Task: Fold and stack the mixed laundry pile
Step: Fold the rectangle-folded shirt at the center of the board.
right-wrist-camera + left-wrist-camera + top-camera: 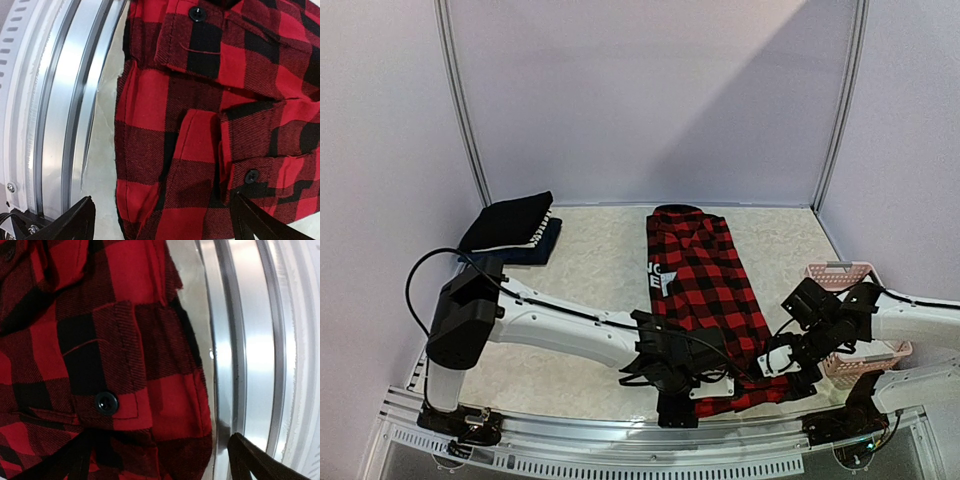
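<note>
The red-and-black plaid flannel shirt [705, 290] lies as a long folded strip down the middle of the table, its near end at the front edge. My left gripper [678, 390] hovers open over the near left corner; in the left wrist view its fingertips [255, 462] straddle the plaid cloth [100, 340] and nothing is pinched. My right gripper [788, 362] is open over the near right corner, its fingers [70, 222] spread wide across the shirt [210, 100]. A folded stack of black and navy clothes [510, 228] sits at the far left.
A pink slatted basket [850, 325] stands at the right edge beside the right arm. The metal rail [250, 340] of the table front runs just past the shirt's hem, and shows in the right wrist view too as a rail [55, 100]. A black patch with white print [660, 275] shows at the shirt's left edge.
</note>
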You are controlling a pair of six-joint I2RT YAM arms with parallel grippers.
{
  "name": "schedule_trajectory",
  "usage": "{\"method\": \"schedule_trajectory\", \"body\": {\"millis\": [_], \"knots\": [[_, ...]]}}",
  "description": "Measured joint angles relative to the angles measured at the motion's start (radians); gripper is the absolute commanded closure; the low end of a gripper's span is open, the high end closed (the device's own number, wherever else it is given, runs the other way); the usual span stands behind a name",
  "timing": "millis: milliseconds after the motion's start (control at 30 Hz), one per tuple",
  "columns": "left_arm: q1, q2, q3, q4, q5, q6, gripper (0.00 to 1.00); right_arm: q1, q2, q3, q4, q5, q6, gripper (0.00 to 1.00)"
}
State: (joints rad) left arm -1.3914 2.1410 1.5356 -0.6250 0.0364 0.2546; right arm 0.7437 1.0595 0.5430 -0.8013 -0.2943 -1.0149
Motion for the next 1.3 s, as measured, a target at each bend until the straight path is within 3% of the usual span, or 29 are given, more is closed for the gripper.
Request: {"method": "schedule_trajectory", "body": {"millis": [67,200,367,433,500,567,667,1000,1300], "knots": [[-0.008,0.0,0.004,-0.004,-0.027,-0.023,0.16,0.0,0.014,-0.015,0.017,0.001,-0.007,0.1],[-0.035,-0.006,-0.01,0.01,-0.053,-0.05,0.43,0.0,0.049,-0.062,0.047,0.006,-0.023,0.12],[-0.05,-0.032,-0.058,0.063,-0.074,-0.057,0.72,0.0,0.049,-0.095,0.074,0.005,-0.047,0.24],[-0.039,-0.032,-0.064,0.07,-0.102,-0.062,0.79,0.0,0.048,-0.099,0.092,0.002,-0.045,0.36],[-0.029,-0.032,-0.068,0.076,-0.128,-0.06,0.88,0.0,0.049,-0.099,0.116,0.003,-0.042,0.64],[-0.026,-0.032,-0.071,0.082,-0.15,-0.06,1.0,0.0,0.058,-0.097,0.136,0.004,-0.044,0.85],[-0.026,-0.035,-0.072,0.087,-0.176,-0.061,1.0,0.0,0.077,-0.072,0.111,0.007,-0.041,0.99],[-0.022,-0.17,-0.086,0.037,-0.353,-0.066,1.0,-0.001,-0.015,0.172,-0.074,0.013,0.005,1.0],[0.045,-0.265,-0.03,-0.026,-0.545,-0.069,1.0,-0.042,-0.035,0.233,-0.027,0.103,0.091,1.0]]}}
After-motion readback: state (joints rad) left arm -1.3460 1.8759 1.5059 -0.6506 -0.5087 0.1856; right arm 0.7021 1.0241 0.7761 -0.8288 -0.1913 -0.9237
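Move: The left hand is already down at the left part of the shirt's near edge: that edge is about 1 cm back and 1 cm below it, with the metal rail's middle some 6 cm back. The white lettering is about 28 cm ahead and 8 cm left of this hand. For the right hand, the right part of the same edge lies roughly 2 cm back, 1 cm right and 4 cm below; the basket's middle is about 14 cm ahead and 18 cm right, at about its height. Sinking about 3 cm and easing slightly back and right, the right hand shuts on the near edge of the shirt while the left dips back a little and pinches its own part. Both then lift and go forward towards the lettering: the left rises about 13 cm, ending farther out and a little left, its fingertips swinging forward some 30 degrees; the right climbs mostly straight up, tilting slightly. ##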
